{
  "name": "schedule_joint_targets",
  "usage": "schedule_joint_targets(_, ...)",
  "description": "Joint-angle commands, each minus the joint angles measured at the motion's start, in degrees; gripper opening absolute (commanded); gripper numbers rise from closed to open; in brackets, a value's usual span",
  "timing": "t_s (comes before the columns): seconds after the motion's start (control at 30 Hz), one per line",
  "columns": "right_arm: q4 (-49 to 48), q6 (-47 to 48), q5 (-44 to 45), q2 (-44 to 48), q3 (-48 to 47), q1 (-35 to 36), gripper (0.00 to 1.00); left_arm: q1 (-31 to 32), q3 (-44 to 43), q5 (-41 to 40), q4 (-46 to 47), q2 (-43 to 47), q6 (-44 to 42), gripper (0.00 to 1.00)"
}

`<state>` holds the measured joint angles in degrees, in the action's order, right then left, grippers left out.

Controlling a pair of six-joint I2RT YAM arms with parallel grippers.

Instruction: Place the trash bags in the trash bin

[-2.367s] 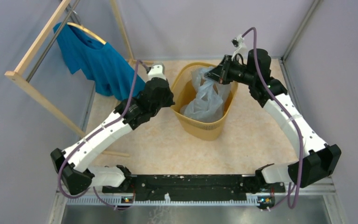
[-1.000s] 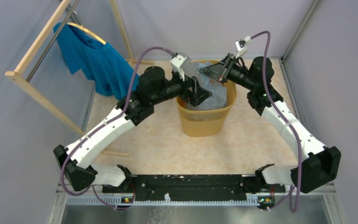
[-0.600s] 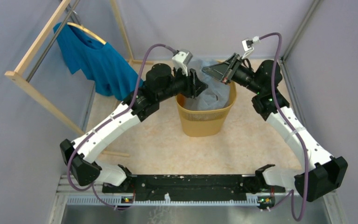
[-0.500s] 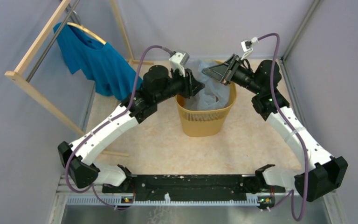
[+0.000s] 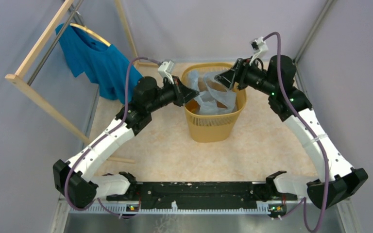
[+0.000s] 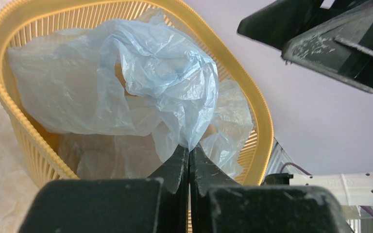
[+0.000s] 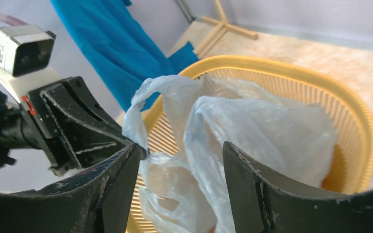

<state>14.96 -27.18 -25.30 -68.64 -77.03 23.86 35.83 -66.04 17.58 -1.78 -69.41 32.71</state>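
Observation:
The yellow-orange trash bin point(image 5: 212, 127) stands upright at the back middle of the table. A pale, crinkly trash bag point(image 5: 212, 97) lies loosely inside it, bulging up to the rim. My left gripper point(image 5: 194, 91) reaches over the bin's left rim and is shut on a fold of the bag point(image 6: 150, 82); the film is pinched at its fingertips point(image 6: 189, 148). My right gripper point(image 5: 219, 77) hovers over the back right rim, open. In the right wrist view its jaws point(image 7: 179, 155) straddle the bag point(image 7: 257, 131) without gripping it.
A bright blue T-shirt point(image 5: 102, 63) hangs on a wooden rack point(image 5: 34, 48) at the back left, close to my left arm. The rack's wooden feet point(image 7: 223, 23) lie to the left of the bin. Grey walls close in the table on three sides.
My left gripper has shut on the bag and drawn back toward the bin's left rim. My right gripper has opened and let the bag go. The bag sits lower.

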Motion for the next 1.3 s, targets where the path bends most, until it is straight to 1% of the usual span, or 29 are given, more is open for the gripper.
schedule_joint_targets(0.0, 13.2, 15.7, 3.9, -0.5, -5.7, 0.6, 0.64, -0.8, 2.0, 4.1, 4.9, 2.8, 2.2, 0.00)
schedule_joint_targets(0.03, 14.3, 16.9, 3.0, -0.7, -5.9, 0.9, 0.64, -0.9, 2.2, 4.3, 4.9, 2.9, 2.3, 0.00)
schedule_joint_targets(0.1, 16.8, 18.3, 5.3, -1.5, -6.9, 2.7, 0.63, -1.0, 2.2, 4.6, 4.9, 3.0, 2.3, 0.00)
schedule_joint_targets(0.17, 18.2, 18.6, 8.3, -2.2, -7.6, 5.3, 0.56, -1.1, 2.1, 5.0, 4.6, 2.9, 2.2, 0.00)
schedule_joint_targets(0.2, 18.4, 18.6, 8.9, -2.7, -7.8, 6.5, 0.50, -1.1, 2.1, 5.0, 4.5, 2.9, 2.2, 0.00)
schedule_joint_targets(0.23, 18.2, 18.4, 9.3, -3.2, -7.7, 7.5, 0.46, -1.2, 2.1, 5.0, 4.4, 2.9, 2.1, 0.00)
schedule_joint_targets(0.27, 17.7, 18.1, 10.0, -3.6, -7.4, 8.6, 0.44, -1.3, 1.9, 5.1, 4.1, 2.9, 2.0, 0.00)
schedule_joint_targets(0.37, 15.9, 18.3, 13.8, -5.0, -6.1, 11.7, 0.45, -1.5, 1.3, 5.2, 3.7, 2.8, 1.8, 0.00)
schedule_joint_targets(0.47, 14.2, 18.7, 22.7, -6.4, -5.6, 13.6, 0.50, -1.6, 0.7, 5.6, 3.4, 2.8, 1.5, 0.00)
schedule_joint_targets(0.57, 11.4, 18.5, 27.9, -7.1, -4.5, 13.9, 0.50, -1.7, 0.6, 5.7, 3.1, 2.9, 1.3, 0.00)
schedule_joint_targets(0.63, 9.0, 18.6, 28.2, -7.6, -3.6, 13.9, 0.49, -1.7, 0.7, 5.4, 2.8, 3.3, 1.3, 0.00)
schedule_joint_targets(0.77, 5.9, 18.8, 23.4, -10.1, -3.4, 13.9, 0.49, -1.8, 0.7, 5.0, 2.3, 3.8, 1.1, 0.00)
schedule_joint_targets(0.87, 3.7, 17.5, 21.1, -11.5, -3.3, 13.9, 0.51, -1.9, 0.4, 5.0, 2.0, 3.9, 0.9, 0.00)
schedule_joint_targets(0.93, 2.8, 16.8, 20.2, -12.4, -3.5, 13.9, 0.50, -1.9, 0.3, 5.0, 2.0, 4.0, 0.9, 0.00)
schedule_joint_targets(1.0, 1.6, 16.8, 20.6, -12.4, -3.3, 13.9, 0.44, -1.9, 0.2, 5.1, 2.0, 4.0, 0.9, 0.00)
schedule_joint_targets(1.03, 1.1, 16.9, 21.7, -12.3, -3.0, 13.9, 0.38, -2.0, 0.2, 5.1, 2.0, 4.0, 0.9, 0.00)
schedule_joint_targets(1.1, 1.1, 17.1, 24.8, -11.7, -3.1, 13.9, 0.17, -2.0, 0.2, 5.1, 2.0, 4.1, 0.7, 0.00)
schedule_joint_targets(1.13, 1.0, 17.3, 26.8, -11.1, -3.2, 13.9, 0.09, -2.1, 0.1, 4.9, 2.0, 4.3, 0.5, 0.00)
schedule_joint_targets(1.17, 0.9, 17.5, 28.2, -10.1, -3.1, 13.9, 0.03, -2.0, 0.2, 4.6, 0.5, 4.5, 0.3, 0.00)
schedule_joint_targets(1.2, 0.4, 17.7, 29.0, -8.8, -2.9, 13.9, 0.00, -2.1, 0.3, 4.0, -0.2, 5.0, 0.1, 0.00)
schedule_joint_targets(1.27, 0.0, 17.6, 30.3, -5.8, -2.5, 13.9, 0.00, -2.2, 0.3, 2.8, -1.4, 6.0, -0.5, 0.00)
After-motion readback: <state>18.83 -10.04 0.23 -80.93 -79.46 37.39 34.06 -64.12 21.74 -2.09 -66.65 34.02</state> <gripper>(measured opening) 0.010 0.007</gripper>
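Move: The loose upstanding fold of the trash bag lies some 4 cm ahead of the open right hand, 4 cm to its left and 8 cm below. The mouth of the trash bin is centred about 5 cm ahead, 4 cm left and 12 cm down; the left gripper, pinching the bag, is 11 cm left, roughly 1 cm back and 5 cm lower. From the left hand, that fold lies 5 cm ahead, 7 cm right and 3 cm below. Sinking about 9 cm, forward and left, the right hand rolls 25 degrees and pinches the fold; left keeps hold. ##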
